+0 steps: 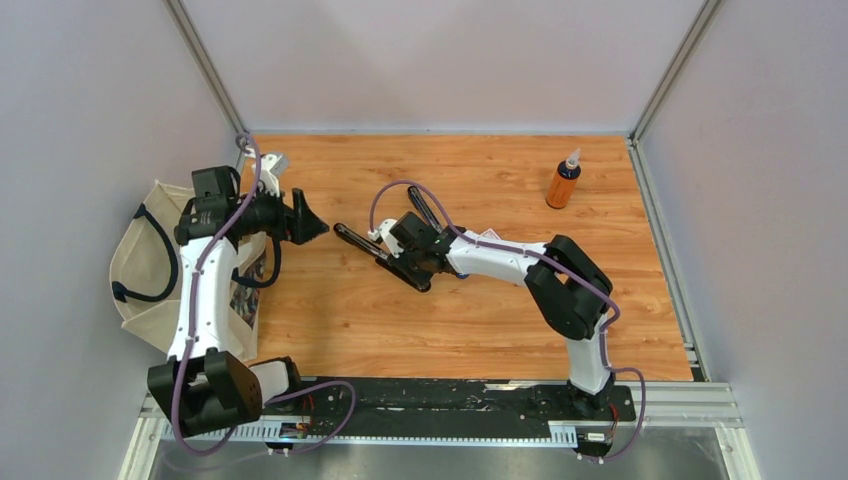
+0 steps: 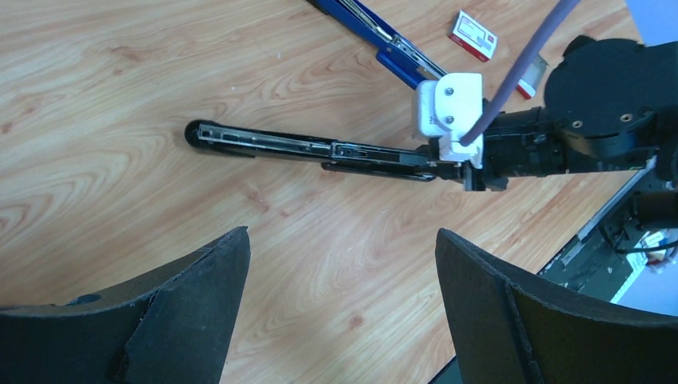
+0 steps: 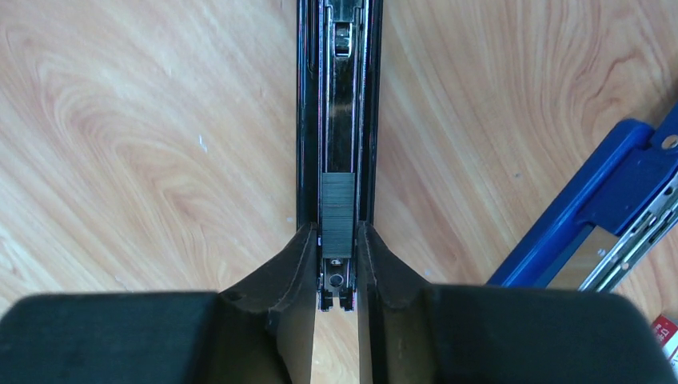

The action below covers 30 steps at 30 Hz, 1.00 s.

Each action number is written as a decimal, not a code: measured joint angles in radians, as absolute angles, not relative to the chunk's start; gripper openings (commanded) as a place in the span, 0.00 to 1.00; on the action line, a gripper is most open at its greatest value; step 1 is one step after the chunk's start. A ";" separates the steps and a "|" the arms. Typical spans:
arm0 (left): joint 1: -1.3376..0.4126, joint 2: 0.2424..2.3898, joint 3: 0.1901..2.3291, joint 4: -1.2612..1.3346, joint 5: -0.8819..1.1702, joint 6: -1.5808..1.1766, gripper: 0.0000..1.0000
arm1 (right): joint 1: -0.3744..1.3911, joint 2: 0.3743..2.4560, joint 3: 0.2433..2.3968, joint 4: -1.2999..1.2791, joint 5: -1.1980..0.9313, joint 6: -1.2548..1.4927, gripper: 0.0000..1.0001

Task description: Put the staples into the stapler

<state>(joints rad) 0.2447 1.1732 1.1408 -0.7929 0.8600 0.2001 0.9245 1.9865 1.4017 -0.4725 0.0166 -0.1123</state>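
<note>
A black stapler (image 1: 352,236) lies opened flat on the wooden table, its magazine channel facing up (image 2: 272,144). A silvery-grey staple strip (image 3: 338,210) sits in that channel. My right gripper (image 3: 337,234) is closed narrowly at the channel's near end, its fingertips flanking the strip's near end; it also shows in the top view (image 1: 395,260). The white staple box with a red label (image 2: 473,35) lies beyond the right wrist. My left gripper (image 2: 342,240) is open and empty, hovering left of the stapler (image 1: 308,226).
A blue stapler (image 2: 376,36) lies opened just beyond the black one and also shows in the right wrist view (image 3: 608,216). An orange bottle (image 1: 563,182) stands at the back right. A cream tote bag (image 1: 145,262) lies off the table's left edge.
</note>
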 measured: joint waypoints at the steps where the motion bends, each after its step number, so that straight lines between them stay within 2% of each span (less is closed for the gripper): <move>1: 0.228 1.183 1.139 -0.786 0.852 0.206 0.93 | 0.919 1.972 1.382 -0.472 0.006 -0.125 0.18; 16: 0.064 1.625 1.168 -0.768 0.627 0.169 0.94 | 0.908 1.810 1.167 -0.446 -0.081 -0.182 0.18; 30: 0.002 1.822 1.221 -0.739 0.535 0.125 0.94 | 0.912 1.805 1.156 -0.431 -0.084 -0.181 0.18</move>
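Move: The opened black stapler's far end lies about 12 cm ahead of the left hand, 3 cm to its right and 22 cm below it; the blue stapler's middle is level with that end, some 24 cm to its right. From the right hand, already shut on the near end, the far end is 14 cm ahead and 20 cm left, the staple strip just 1 cm ahead and 1 cm left in the channel, the blue stapler's middle 12 cm ahead and 5 cm right. The black stapler is dragged back and to the right, roughly 5–6 cm, by the right hand, which keeps its pinch on the near end, turns about 5 degrees counter-clockwise, then holds still. Meanwhile the left hand sinks some 19 cm and eases 4 cm forward towards the stapler's far end, tipping downward by about 35 degrees with its fingers still wide open. ##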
